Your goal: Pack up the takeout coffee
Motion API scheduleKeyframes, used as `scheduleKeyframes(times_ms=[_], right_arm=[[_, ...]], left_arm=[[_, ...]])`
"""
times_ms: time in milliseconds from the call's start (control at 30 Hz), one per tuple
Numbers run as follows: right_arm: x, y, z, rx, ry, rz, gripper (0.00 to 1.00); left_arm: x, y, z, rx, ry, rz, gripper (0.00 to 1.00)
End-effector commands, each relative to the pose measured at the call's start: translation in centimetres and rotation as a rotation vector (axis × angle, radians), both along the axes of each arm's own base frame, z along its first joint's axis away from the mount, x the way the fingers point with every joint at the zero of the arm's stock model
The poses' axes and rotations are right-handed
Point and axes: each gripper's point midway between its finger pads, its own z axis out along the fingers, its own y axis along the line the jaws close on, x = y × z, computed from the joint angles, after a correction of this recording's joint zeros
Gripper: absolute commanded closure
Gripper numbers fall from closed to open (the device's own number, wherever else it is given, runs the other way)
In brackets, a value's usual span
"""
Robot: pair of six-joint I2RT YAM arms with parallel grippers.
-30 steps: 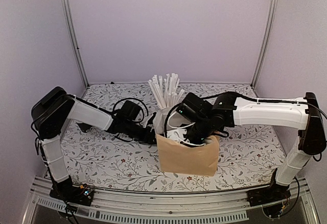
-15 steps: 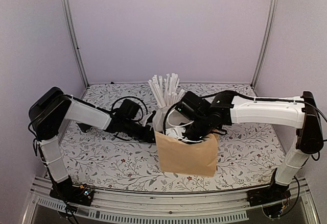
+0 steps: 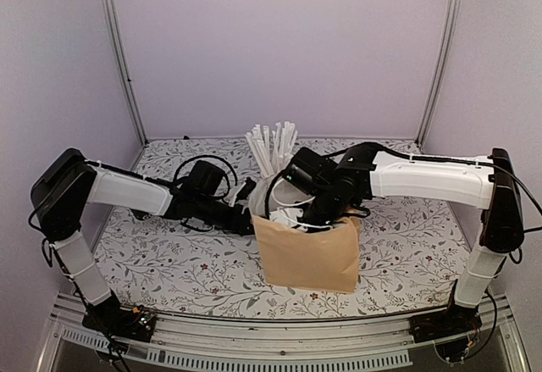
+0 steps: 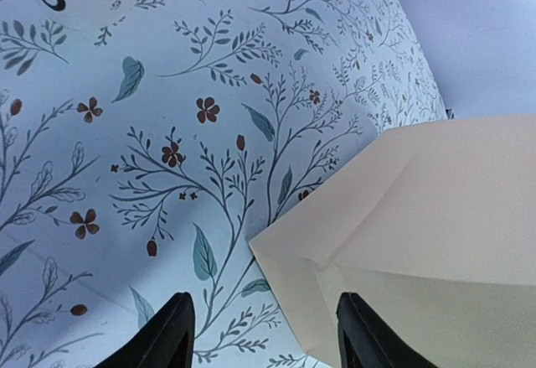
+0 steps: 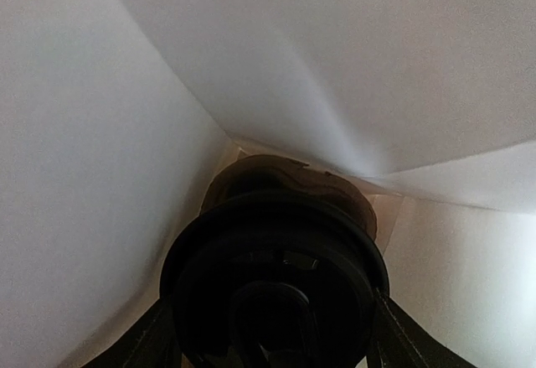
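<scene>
A brown paper bag stands open in the middle of the table. My right gripper reaches into its mouth. In the right wrist view the takeout coffee shows as a round black lid filling the span between my right gripper's fingers, which press on both of its sides. Below it shows the cup's brown side. My left gripper sits low beside the bag's left side. In the left wrist view it stands open, with the bag's corner just ahead of it.
A white cup of paper-wrapped straws stands right behind the bag, between the two wrists. The flowered tablecloth covers the table. Purple walls and metal posts close in the back and sides.
My right wrist has shifted a little left over the bag's mouth. The left arm has stretched lower and further left at its elbow. The bag's top has leaned slightly left.
</scene>
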Motion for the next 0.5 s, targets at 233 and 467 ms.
scheduleKeyframes(times_ms=[233, 467], right_arm=[[-1.6, -6.2, -3.7, -0.336, 0.109, -0.017, 0.47], [-0.8, -4.9, -0.4, -0.245, 0.052, -0.022, 0.36]], left_arm=[[-3.0, 0.1, 7.4, -0.032, -0.171, 0.104, 0.38], [-3.9, 0.8, 7.9, 0.001, -0.181, 0.104, 0.38]])
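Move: The paper bag stands just beside my left hand, its middle some 14 cm to the right and 8 cm back, about 4 cm above it. The coffee cup already in my right hand's grip is about 13 cm right and 8 cm back. The straw cup stands roughly 14 cm ahead and 8 cm right, about level. From my right hand, the cup holder in the bag lies about 8 cm below, 3 cm left, neither ahead nor back. I raise my left hand about 8.5 cm up the bag's left side towards its rim, easing it back some 3.5 cm as well, slowing to a stop; the wrist tilts about 10 degrees and the fingers stay open. My right hand keeps its grip on the lidded coffee cup down in the bag and lifts only about 1 cm. ##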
